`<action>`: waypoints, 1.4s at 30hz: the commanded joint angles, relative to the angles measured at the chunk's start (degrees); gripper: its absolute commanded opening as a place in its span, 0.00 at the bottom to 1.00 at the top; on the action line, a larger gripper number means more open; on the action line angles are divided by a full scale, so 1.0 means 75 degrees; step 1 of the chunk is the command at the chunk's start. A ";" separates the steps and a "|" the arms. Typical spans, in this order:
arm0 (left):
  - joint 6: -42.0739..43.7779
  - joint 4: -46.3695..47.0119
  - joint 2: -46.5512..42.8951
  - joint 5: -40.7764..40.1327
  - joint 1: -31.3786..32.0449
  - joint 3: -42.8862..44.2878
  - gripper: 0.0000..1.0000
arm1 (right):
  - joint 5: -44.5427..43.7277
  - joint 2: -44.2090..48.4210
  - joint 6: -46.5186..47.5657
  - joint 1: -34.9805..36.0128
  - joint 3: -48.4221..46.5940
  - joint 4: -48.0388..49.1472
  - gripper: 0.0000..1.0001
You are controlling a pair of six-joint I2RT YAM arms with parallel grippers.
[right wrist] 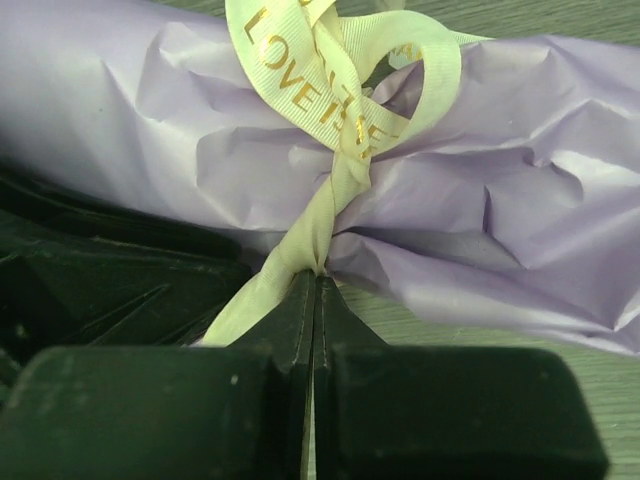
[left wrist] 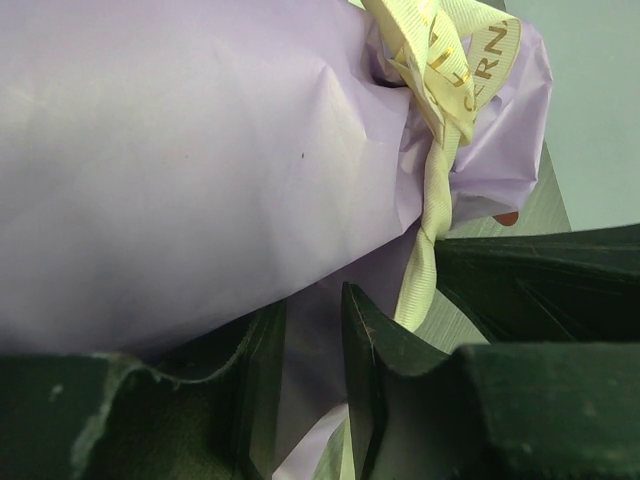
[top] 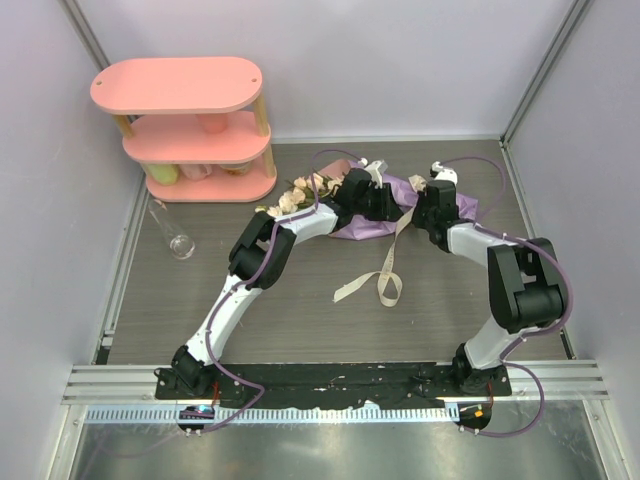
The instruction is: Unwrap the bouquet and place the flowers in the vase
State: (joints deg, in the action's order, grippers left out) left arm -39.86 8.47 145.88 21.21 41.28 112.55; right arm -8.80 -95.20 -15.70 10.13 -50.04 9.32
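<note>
The bouquet lies on its side at the back of the table, its cream and pink flowers pointing left. Lilac wrapping paper fills the left wrist view, and my left gripper is part open over it. A cream ribbon with gold lettering is knotted round the paper. My right gripper is shut on the ribbon just below the knot. Loose ribbon tails trail toward the front. The clear glass vase stands far left, apart from both grippers.
A pink three-tier shelf holding pink and yellow cups stands at the back left, just behind the vase. Grey walls close in the table on three sides. Both arms arch over the table's middle toward the bouquet.
</note>
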 commanded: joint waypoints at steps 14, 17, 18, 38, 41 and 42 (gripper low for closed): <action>0.0099 -0.0039 -0.0174 0.0043 -0.0043 -0.0054 0.33 | -0.0268 0.1352 -0.0755 -0.0155 -0.0399 0.0004 0.07; 0.0076 -0.0039 -0.0162 0.0078 -0.0043 -0.0019 0.33 | -0.0699 0.0379 -0.0110 -0.0155 -0.1257 -0.1146 0.19; 0.0076 -0.0039 -0.0162 0.0090 -0.0031 -0.0019 0.33 | -0.0760 0.0191 -0.0016 -0.0155 -0.1435 -0.1439 0.24; 0.0146 -0.0039 -0.0221 0.0090 -0.0054 -0.0077 0.33 | 0.0552 -0.0198 -0.0003 -0.0179 -0.1145 -0.1290 0.27; 0.0134 -0.0039 -0.0221 0.0113 -0.0043 -0.0077 0.33 | 0.0645 -0.0046 -0.0121 -0.0179 -0.1027 -0.1290 0.31; 0.0134 -0.0039 -0.0221 0.0102 -0.0054 -0.0077 0.33 | 0.0669 0.0001 -0.0167 -0.0179 -0.0992 -0.1278 0.31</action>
State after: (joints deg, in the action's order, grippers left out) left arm -39.86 8.34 145.88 21.28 41.21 112.33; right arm -6.46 -99.07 -15.03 8.82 -58.85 -1.78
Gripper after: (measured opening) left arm 0.327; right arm 0.299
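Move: The ribbon's knot on the bouquet sits about 3 cm ahead of the right fingertips, 1 cm to their right and slightly higher; those fingers are already shut on the strand below it. From the right hand, the flower heads are some 30 cm left and 3 cm farther out, and the ribbon's trailing curl on the table is about 20 cm back and 8 cm left. From the left hand, the knot is about 3 cm ahead and 6 cm right. The ribbon strand, pinched by the right fingers, is pulled upward away from the knot as that hand rises about 8.5 cm, its wrist tipping up some 15 degrees. The fingers then open and let go while reaching forward, and the hand drops roughly 9 cm and eases back, ending partly open astride the strand just below the knot. The left hand stays at the paper's near edge. ##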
